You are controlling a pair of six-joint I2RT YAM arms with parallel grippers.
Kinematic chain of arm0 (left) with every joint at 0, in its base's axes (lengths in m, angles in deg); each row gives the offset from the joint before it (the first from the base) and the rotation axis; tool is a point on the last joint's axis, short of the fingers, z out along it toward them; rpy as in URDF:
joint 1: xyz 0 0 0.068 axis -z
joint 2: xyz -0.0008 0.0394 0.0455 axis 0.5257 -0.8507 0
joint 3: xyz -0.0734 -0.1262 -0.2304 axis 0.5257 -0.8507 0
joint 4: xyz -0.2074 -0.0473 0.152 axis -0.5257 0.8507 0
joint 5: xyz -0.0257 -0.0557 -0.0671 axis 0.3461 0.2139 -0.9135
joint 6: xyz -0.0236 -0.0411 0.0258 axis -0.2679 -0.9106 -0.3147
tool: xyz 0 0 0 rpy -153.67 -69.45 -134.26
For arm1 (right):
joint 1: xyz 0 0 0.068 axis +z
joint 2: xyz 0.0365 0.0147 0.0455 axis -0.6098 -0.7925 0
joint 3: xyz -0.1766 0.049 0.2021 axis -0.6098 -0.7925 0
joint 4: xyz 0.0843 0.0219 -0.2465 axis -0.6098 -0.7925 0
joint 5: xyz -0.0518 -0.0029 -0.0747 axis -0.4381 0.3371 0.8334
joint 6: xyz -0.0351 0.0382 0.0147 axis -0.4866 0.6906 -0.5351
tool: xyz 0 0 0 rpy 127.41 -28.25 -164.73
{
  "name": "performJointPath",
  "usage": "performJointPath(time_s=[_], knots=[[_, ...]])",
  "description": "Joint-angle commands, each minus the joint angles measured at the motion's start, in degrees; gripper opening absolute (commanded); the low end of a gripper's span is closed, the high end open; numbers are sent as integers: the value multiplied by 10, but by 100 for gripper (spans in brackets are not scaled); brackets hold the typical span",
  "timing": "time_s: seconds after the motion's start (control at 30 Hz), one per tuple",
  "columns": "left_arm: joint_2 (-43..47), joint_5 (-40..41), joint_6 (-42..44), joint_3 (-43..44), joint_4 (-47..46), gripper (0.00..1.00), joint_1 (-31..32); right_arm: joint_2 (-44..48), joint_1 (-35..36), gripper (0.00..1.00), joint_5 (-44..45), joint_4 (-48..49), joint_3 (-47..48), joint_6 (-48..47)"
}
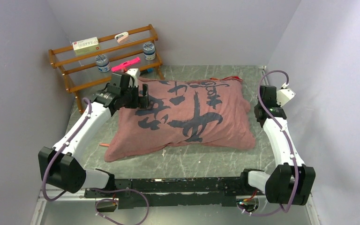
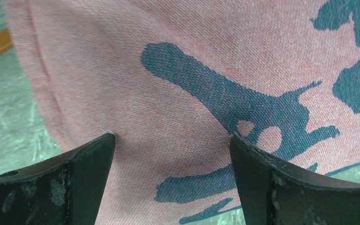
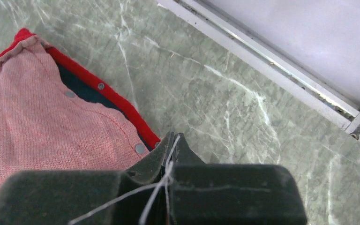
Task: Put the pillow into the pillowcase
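Observation:
The pillowcase (image 1: 187,115) lies plump on the table, pale pink side out with dark teal shapes. The pillow itself is hidden. My left gripper (image 1: 143,101) hovers over the case's far left corner, open. In the left wrist view it (image 2: 172,138) straddles pink cloth (image 2: 178,70) without pinching it. My right gripper (image 1: 265,91) is off the case's right end, shut. In the right wrist view its tips (image 3: 172,136) meet beside the case's red hem (image 3: 122,101) with snap buttons, holding no cloth. A loose white thread lies across the shut jaws.
A wooden rack (image 1: 70,79) at the back left holds a box, two jars and pink items. A small orange piece (image 1: 104,145) lies by the case's near left corner. A metal rail (image 3: 262,61) borders the table by the right wall.

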Motion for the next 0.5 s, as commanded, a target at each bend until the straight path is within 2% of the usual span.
performJointPath(time_s=[0.0,0.07,0.13,0.17,0.2,0.23,0.3,0.37,0.4,0.47], knots=[[-31,-61,39,-6,-4,97,2,-16,1,0,-32,35,-27,-9],[-42,-56,41,-20,-7,97,2,-20,1,1,-55,31,-26,-9],[-44,-58,39,-39,-22,97,2,-13,1,15,-80,36,-28,-16],[-42,-59,37,-49,-35,94,2,-7,1,20,-86,39,-29,-20],[-41,-54,34,-60,-47,88,2,1,1,23,-89,39,-29,-22],[-41,-51,32,-67,-60,80,2,7,1,26,-89,37,-27,-25],[-44,-41,27,-73,-72,54,2,18,1,29,-97,31,-21,-31],[-48,-30,20,-70,-74,17,2,29,1,31,-115,26,-15,-35],[-48,-26,18,-66,-73,7,2,36,2,33,-123,22,-13,-37],[-43,-13,16,-57,-69,5,3,47,5,35,-134,15,-11,-37]])
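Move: The left hand, open, hangs about 5 cm above the spot it will pinch, the dark print near the pillowcase's left end, 1 cm to its right; the rack's bottom bar is some 13 cm ahead and 10 left, the orange pencil 7 back and 15 left, both about 16 lower. The shut right hand has the snap-button edge about 5 cm left, 1 ahead and 6 below; the case's near right corner is 8 cm back and 5 left, 11 lower. The left hand sinks nearly 5 cm with its fingers wide, easing about 1 cm to the right, onto the dark print near the left end of the pillowcase, then closes almost fully and pinches up a fold of the cloth. Meanwhile the empty right hand dips some 3.5 cm and comes back up about 1.5 cm, travelling about 3 cm left towards the snap-button edge while it turns some 10 degrees counter-clockwise and its fingers part to about a third open. ##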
